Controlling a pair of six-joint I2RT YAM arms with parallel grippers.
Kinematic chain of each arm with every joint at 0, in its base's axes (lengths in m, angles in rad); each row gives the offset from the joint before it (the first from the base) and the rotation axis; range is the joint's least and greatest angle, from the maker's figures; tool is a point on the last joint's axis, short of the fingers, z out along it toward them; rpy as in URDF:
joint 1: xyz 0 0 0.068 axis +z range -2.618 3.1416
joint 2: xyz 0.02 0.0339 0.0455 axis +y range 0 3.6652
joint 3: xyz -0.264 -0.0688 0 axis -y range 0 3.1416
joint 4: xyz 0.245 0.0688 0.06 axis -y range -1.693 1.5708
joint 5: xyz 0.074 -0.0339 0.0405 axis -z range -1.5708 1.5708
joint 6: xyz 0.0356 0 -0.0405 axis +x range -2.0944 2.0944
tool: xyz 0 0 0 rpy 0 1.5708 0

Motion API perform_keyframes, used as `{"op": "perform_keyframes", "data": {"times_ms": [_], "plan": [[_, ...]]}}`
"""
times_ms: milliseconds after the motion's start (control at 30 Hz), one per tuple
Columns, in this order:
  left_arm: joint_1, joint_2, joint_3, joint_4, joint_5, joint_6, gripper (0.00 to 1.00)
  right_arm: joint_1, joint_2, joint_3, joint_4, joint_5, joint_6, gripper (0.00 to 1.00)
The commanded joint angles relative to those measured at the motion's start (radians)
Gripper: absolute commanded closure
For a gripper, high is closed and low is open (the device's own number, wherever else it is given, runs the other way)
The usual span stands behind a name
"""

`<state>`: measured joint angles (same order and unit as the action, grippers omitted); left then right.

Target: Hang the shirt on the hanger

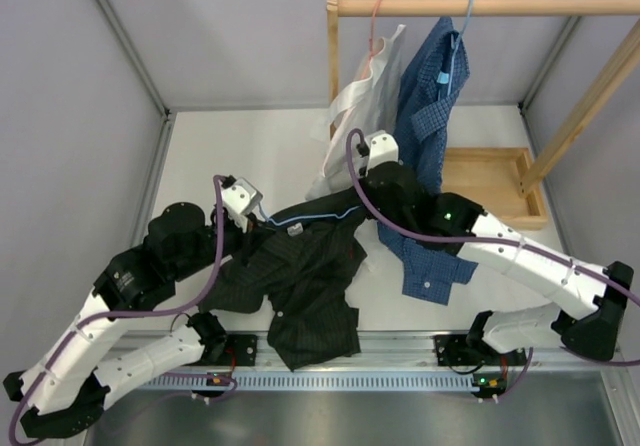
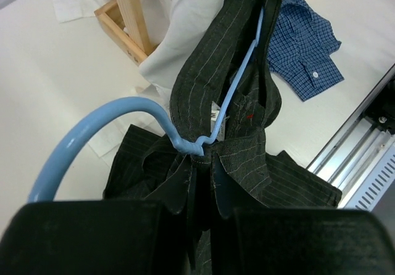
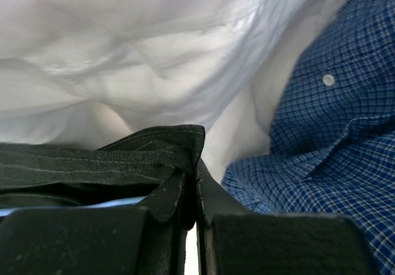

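Note:
The dark shirt (image 1: 300,296) hangs stretched between my two grippers, its body draped down onto the table's front. The light-blue hanger (image 1: 322,213) runs inside its shoulder line. In the left wrist view the hanger's hook (image 2: 92,133) curves out of the collar and its wire (image 2: 244,65) runs up inside the shirt (image 2: 247,164). My left gripper (image 2: 207,185) is shut on the shirt's collar just below the hanger's twisted neck. My right gripper (image 3: 192,185) is shut on the shirt's (image 3: 123,158) far shoulder edge, with a strip of hanger (image 3: 92,203) showing beside it.
A wooden rack (image 1: 480,6) at the back holds a white shirt (image 1: 365,96) on a pink hanger and a blue checked shirt (image 1: 430,96) whose lower part lies on the table. The rack's base frame (image 1: 490,181) sits right. A metal rail (image 1: 400,351) lines the front.

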<state>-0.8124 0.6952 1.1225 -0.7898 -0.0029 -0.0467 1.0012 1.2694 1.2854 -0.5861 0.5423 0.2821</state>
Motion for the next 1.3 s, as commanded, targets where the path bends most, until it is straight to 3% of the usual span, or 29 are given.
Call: {"op": "perform_keyframes", "data": {"times_ms": [0,100,233,300,500,667,733,833,933,967,1167,1200,1267], "plan": [[-0.001,0.009,0.01,0.001,0.015,-0.071,1.0,0.008,-0.097,-0.021,0.141,-0.109,0.029,1.0],[-0.001,0.007,0.002,0.099,-0.089,-0.192,1.0,0.008,-0.16,-0.083,0.224,-0.247,0.081,1.0],[-0.001,-0.002,-0.027,0.217,-0.094,-0.317,1.0,0.007,-0.267,-0.182,0.354,-0.421,0.178,1.0],[-0.001,-0.02,-0.062,0.303,-0.057,-0.355,1.0,0.013,-0.303,-0.26,0.42,-0.513,0.25,1.0],[-0.001,-0.147,-0.225,0.577,0.093,-0.4,1.0,0.116,-0.329,-0.4,0.583,-0.58,0.327,1.0],[-0.001,-0.239,-0.345,0.733,0.251,-0.389,1.0,0.134,-0.314,-0.564,0.909,-0.657,0.465,1.0],[-0.001,-0.252,-0.374,0.77,0.3,-0.374,1.0,0.183,-0.279,-0.555,0.94,-0.662,0.47,1.0],[-0.001,-0.255,-0.362,0.761,0.345,-0.338,1.0,0.231,-0.26,-0.529,0.918,-0.66,0.439,0.99],[-0.001,-0.246,-0.278,0.64,0.366,-0.265,1.0,0.235,-0.333,-0.552,0.859,-0.642,0.422,0.64],[-0.001,-0.241,-0.248,0.6,0.351,-0.243,1.0,0.235,-0.362,-0.555,0.824,-0.634,0.411,0.47],[-0.002,-0.158,-0.015,0.342,0.206,-0.157,1.0,0.235,-0.594,-0.45,0.308,-0.636,0.201,0.32],[-0.001,-0.148,0.0,0.328,0.17,-0.138,1.0,0.235,-0.632,-0.396,0.172,-0.624,0.159,0.31],[-0.001,-0.111,0.038,0.293,0.167,-0.121,1.0,0.235,-0.662,-0.339,0.073,-0.561,0.122,0.31]]}}
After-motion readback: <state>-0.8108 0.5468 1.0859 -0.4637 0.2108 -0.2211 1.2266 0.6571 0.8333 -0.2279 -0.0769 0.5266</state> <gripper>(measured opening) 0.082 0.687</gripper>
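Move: The right hand pinches the dark shirt's shoulder edge. The hanger's free end, which the cloth must cover, is about 4 cm back from this hand, 3 cm to its left and 2 cm below. The white garment hangs some 9 cm ahead and 3 cm left, and the blue checked shirt some 6 cm ahead and 11 cm right. From the left hand, which grips the hanger's neck with cloth, the free end is roughly 4 cm ahead, 15 cm right and slightly lower. Still pinching the shirt edge, the right hand draws it back and left over the hanger's end, some 16 cm back and 10 cm left, rising then dipping and rolling about 45 degrees left side up; it then lets go, opening wide, and slips off right, up and a little farther back. The left hand keeps hold of the hanger's neck, tips its right side up, eases back and right, then lifts about 8 cm. ##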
